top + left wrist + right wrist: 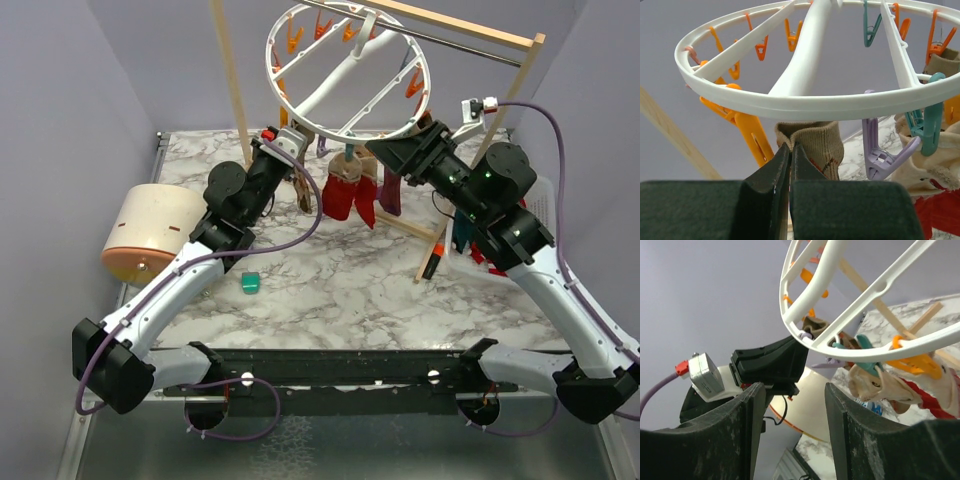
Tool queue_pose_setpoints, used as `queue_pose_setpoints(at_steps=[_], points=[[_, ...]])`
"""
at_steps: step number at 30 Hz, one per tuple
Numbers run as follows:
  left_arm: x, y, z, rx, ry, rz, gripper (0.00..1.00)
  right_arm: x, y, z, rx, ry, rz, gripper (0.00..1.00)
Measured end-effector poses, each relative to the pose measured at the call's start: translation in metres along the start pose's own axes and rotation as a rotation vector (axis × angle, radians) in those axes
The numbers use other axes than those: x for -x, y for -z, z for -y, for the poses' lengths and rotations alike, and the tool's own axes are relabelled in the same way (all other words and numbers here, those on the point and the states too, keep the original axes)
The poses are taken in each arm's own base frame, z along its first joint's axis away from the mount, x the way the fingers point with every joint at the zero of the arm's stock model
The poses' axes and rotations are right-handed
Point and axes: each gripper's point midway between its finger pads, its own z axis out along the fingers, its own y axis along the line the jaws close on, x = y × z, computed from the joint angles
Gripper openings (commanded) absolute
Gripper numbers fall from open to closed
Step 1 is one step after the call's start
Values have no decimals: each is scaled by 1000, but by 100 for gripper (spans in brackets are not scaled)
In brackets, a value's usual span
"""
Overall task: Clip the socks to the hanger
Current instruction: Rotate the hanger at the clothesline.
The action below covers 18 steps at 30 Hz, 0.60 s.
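Observation:
The hanger is a white ring with spokes, hung from the wooden rack. My left gripper is raised under its left rim, shut on the cuff of a brown patterned sock, which hangs below. In the left wrist view the gripper holds the cuff just under the rim, between an orange clip and a purple clip. Red socks with tan cuffs and a purple sock hang clipped. My right gripper is open and empty under the right rim.
A wooden rack frame carries the hanger. A cream round container lies at the left. A loose teal clip lies on the marble table. More socks lie at the right beside the rack's foot.

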Motion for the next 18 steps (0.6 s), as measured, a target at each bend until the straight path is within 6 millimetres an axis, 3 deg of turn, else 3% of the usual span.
queue_pose_setpoints(at_steps=[12, 18], points=[[5, 0, -2, 3, -9, 6, 0, -93, -36, -35, 109, -116, -190, 56], [11, -7, -4, 3, -7, 18, 0, -97, -58, -14, 6, -95, -141, 57]])
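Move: The hanger's near rim beside the purple clip lies about 10 cm to the right gripper's left, some 6 cm ahead and 4 cm below. The teal clip holding a red sock is nearer, about 6 cm left, 4 cm ahead and 5 cm below; that sock's body hangs some 14 cm below the gripper, 7 cm left and 4 cm ahead. From the left gripper, the same rim spot is 5 cm right, 1 cm back and 1 cm above. Sweep the right gripper about 10 cm left along the near side of the hanger, past the teal clip towards the rim by the purple clip, sinking some 5 cm. Draw back slightly at first, then ease forward again, with the half-open fingers unchanged and tipping down a little. Keep the left gripper shut beside the orange clip, raising it just over a centimetre late on. ##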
